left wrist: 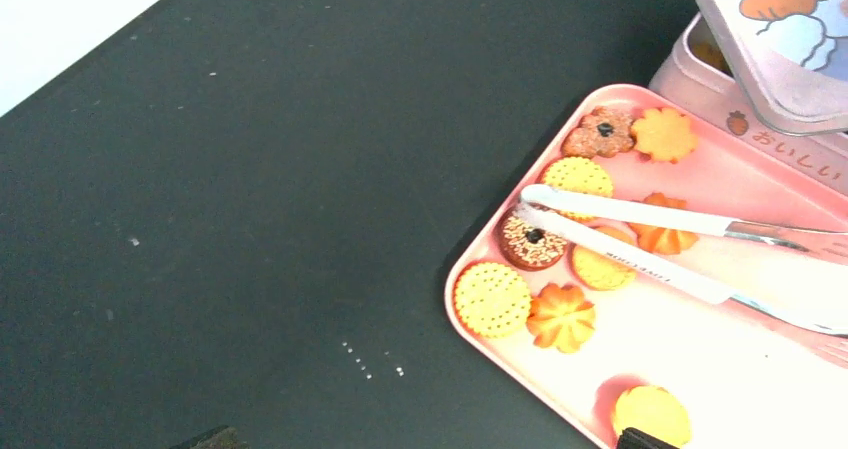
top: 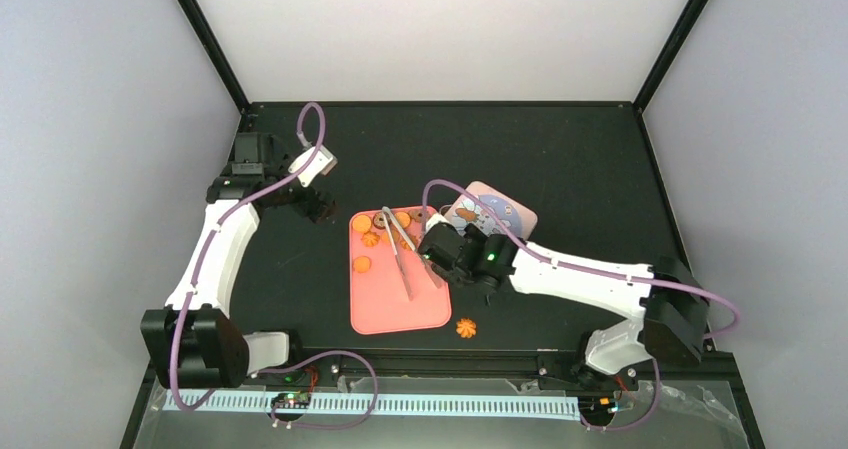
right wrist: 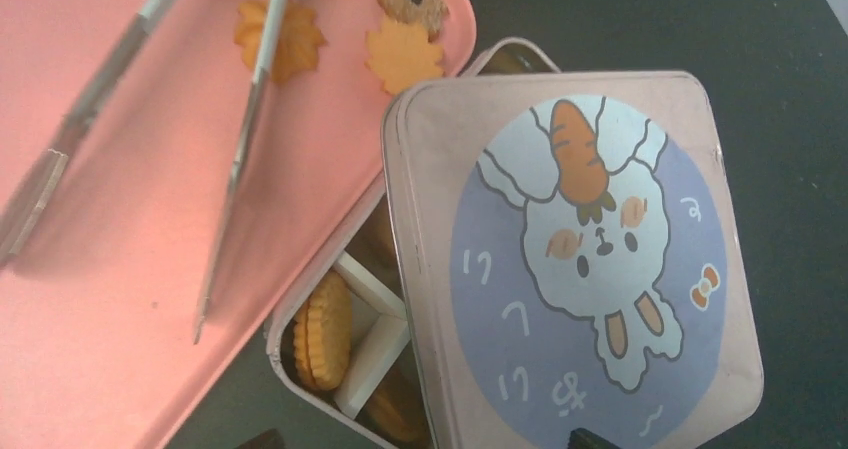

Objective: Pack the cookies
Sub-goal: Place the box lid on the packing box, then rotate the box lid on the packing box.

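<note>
Several orange and brown cookies lie at the far end of the pink tray. One more cookie sits on the table by the tray's near right corner. Further cookies stand inside the tin, whose rabbit lid rests askew and leaves more than one corner uncovered. My right gripper hovers over one such corner, open, one fingertip above the lid and the other off the tin's edge. Off the tray's far left corner, my left gripper is wide open above bare table.
Metal tongs lie lengthwise on the tray, their white handle ends among the cookies. The tin touches the tray's far right corner. Black table surrounds everything, with white walls at the back and sides.
</note>
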`<state>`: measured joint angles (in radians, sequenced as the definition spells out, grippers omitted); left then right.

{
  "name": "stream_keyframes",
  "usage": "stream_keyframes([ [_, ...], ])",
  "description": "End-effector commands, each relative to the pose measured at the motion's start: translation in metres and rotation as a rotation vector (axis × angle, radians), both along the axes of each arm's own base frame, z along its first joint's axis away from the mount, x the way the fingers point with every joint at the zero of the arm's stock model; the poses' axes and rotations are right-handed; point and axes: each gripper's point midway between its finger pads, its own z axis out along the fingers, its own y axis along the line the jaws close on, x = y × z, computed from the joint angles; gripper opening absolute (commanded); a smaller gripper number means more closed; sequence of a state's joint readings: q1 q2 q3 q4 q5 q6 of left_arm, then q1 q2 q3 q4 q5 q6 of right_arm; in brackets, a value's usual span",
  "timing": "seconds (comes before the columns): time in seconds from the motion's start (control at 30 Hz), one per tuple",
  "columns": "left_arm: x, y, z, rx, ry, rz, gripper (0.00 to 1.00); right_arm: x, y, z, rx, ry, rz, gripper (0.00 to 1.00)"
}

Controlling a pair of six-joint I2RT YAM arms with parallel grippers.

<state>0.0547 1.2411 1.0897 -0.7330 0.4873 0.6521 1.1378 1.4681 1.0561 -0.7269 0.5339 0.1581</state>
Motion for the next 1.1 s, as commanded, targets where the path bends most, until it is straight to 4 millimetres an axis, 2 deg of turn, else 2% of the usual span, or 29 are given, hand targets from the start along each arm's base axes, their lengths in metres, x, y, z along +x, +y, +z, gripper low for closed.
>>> stream_keyframes([
  [0.0,-0.001,-0.015,-0.010,-0.008,0.049,-0.022,0.99,0.007,0.007,0.027,0.174,0.013,-0.030,0.76],
  [0.07,-0.003,-0.025,-0.011,-0.018,0.058,-0.039,0.99,0.021,-0.001,0.044,0.284,0.011,-0.086,0.81],
  [0.1,-0.002,-0.030,-0.019,-0.021,0.088,-0.051,0.99,0.032,-0.008,0.053,0.342,0.002,-0.131,0.84],
  [0.2,-0.005,-0.050,-0.026,-0.034,0.119,-0.090,0.99,0.073,-0.047,0.072,0.481,-0.026,-0.300,0.85],
  [0.27,-0.009,-0.065,-0.030,-0.046,0.138,-0.124,0.99,0.102,-0.079,0.076,0.537,-0.049,-0.421,0.86],
  [0.37,-0.015,-0.089,-0.038,-0.056,0.170,-0.179,0.98,0.138,-0.119,0.066,0.564,-0.048,-0.554,0.87],
  [0.43,-0.021,-0.105,-0.044,-0.051,0.193,-0.220,0.98,0.157,-0.136,0.055,0.551,-0.026,-0.606,0.89],
  [0.6,-0.031,-0.140,-0.063,-0.014,0.241,-0.306,0.98,0.193,-0.157,0.035,0.635,0.055,-0.649,0.97],
  [0.77,-0.040,-0.165,-0.085,0.051,0.315,-0.361,0.96,0.204,-0.156,0.015,0.728,0.144,-0.642,0.97],
  [1.07,-0.041,-0.190,-0.104,0.113,0.333,-0.434,0.95,0.178,-0.144,-0.013,0.799,0.233,-0.615,0.95],
])
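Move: About 11 cm ahead of the right hand and 5 cm to its right, some 7 cm lower, the box lid lies askew on the packing box, whose middle is 8 cm ahead and 5 cm right. The pink tray is roughly 4 cm ahead and 10 cm left, the loose cookie 7 cm back and 2 cm right. From the left hand, the lid is 1 cm ahead, 31 cm right and 14 cm below; the cutlery is 3 cm back, 17 cm right. Rising some 7 cm over the lid, the already empty right hand swings forward and right, then sinks to about its old height beyond the lid's far right side, rolling left side up, turning clockwise and opening wider. The left hand sweeps 18 cm right towards the lid while sinking 11 cm and drawing back slightly over the cutlery, open, tipping down about 20 degrees and turning clockwise. ##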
